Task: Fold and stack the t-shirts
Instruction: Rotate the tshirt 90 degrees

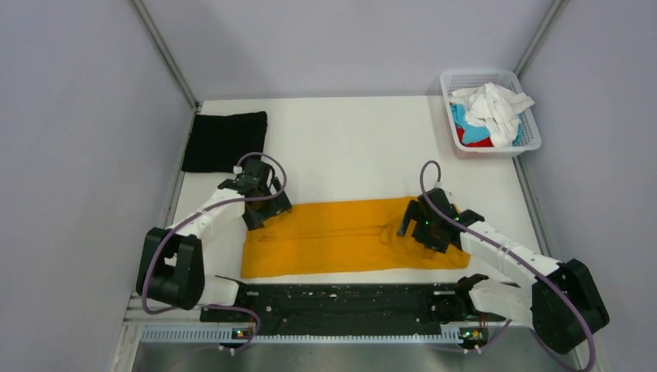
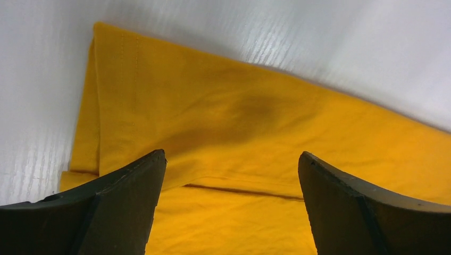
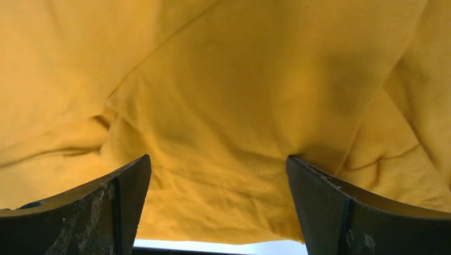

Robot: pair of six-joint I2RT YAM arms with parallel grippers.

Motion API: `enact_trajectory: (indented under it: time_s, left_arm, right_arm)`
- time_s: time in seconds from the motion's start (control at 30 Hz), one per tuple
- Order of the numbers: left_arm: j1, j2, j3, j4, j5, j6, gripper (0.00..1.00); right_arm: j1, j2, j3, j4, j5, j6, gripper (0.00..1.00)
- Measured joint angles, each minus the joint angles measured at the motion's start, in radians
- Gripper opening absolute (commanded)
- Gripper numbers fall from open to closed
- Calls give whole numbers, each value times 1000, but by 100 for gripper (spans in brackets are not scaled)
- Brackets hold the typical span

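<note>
A mustard-orange t-shirt [image 1: 341,236] lies folded into a long strip across the near middle of the table. My left gripper [image 1: 261,208] is open over the strip's left end, where a fold edge [image 2: 244,190] runs between its fingers. My right gripper [image 1: 422,229] is open over the strip's right end, with bunched cloth [image 3: 223,159] between its fingers. A black t-shirt [image 1: 226,140] lies folded at the far left. White [image 1: 492,108], light-blue [image 1: 461,118] and red [image 1: 474,139] t-shirts are heaped in the basket.
A white plastic mesh basket [image 1: 530,132] stands at the far right corner. Grey walls close in the table on the left, right and back. A black rail [image 1: 341,302] runs along the near edge between the arm bases.
</note>
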Motion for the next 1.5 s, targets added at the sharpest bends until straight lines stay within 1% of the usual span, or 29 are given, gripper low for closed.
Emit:
enact_trajectory:
  time_s: [0.07,0.23,0.3,0.37,0.47,0.53,0.63,0.8,0.9,0.97,1.03,1.1,1.17,1.3,1.43,1.5]
  left_arm:
    - [0,39,-12,19,7,8,99]
    - [-2,87,-51,40,21,19,99]
    - [-6,83,-56,45,25,15,99]
    - [-22,77,-60,51,25,-5,99]
    - [-85,62,-73,71,29,-60,99]
    - [-142,53,-81,86,33,-115,99]
    - [-235,48,-86,105,41,-214,99]
    - [-392,69,-78,133,40,-381,99]
    - [-489,120,-43,169,40,-467,99]
    - [-547,160,-13,202,46,-506,99]
    - [-602,206,29,221,47,-530,99]
    - [-651,255,84,221,38,-542,99]
    - [-687,282,122,221,31,-547,99]
    - [-711,274,140,197,-2,-549,99]
    - [-711,198,140,121,-62,-518,99]
    - [-711,130,141,67,-101,-484,99]
  right_arm:
    - [-24,58,-8,40,-4,22,99]
    - [-95,135,2,193,-17,31,99]
    - [-129,210,33,277,-21,-2,99]
    - [-145,324,109,339,-13,-63,99]
    - [-152,521,277,416,23,-172,96]
    - [-156,659,412,453,40,-234,96]
    - [-159,832,605,489,23,-296,96]
    - [-162,1105,961,528,-94,-354,99]
    - [-158,1262,1189,532,-173,-378,99]
    - [-152,1365,1337,531,-213,-395,99]
    - [-142,1463,1501,501,-232,-416,99]
    - [-127,1538,1631,465,-229,-441,99]
    - [-111,1592,1743,406,-219,-463,99]
    - [-93,1617,1833,315,-212,-498,99]
    - [-90,1567,1838,261,-211,-546,99]
    - [-89,1490,1791,232,-206,-568,99]
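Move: The orange t-shirt's middle lies about 27 cm to the left hand's right and 6 cm nearer the base, roughly 4 cm below it; that hand hovers over the shirt's left end. The black folded shirt is some 24 cm farther out and 14 cm to its left. From the right hand, low over the shirt's right end, the shirt's middle is level and about 21 cm left, while the basket stands 41 cm ahead and 22 cm right. Open fingers press on the two ends of the orange t-shirt, the left hand first sinking some 3 cm, and drag it round counter-clockwise. The right hand sweeps forward over 40 cm, veering left in the latter part, its fingers tilting outward; the left slides about 20 cm right and somewhat back. Both then lift clear, about 5 cm, still open. ##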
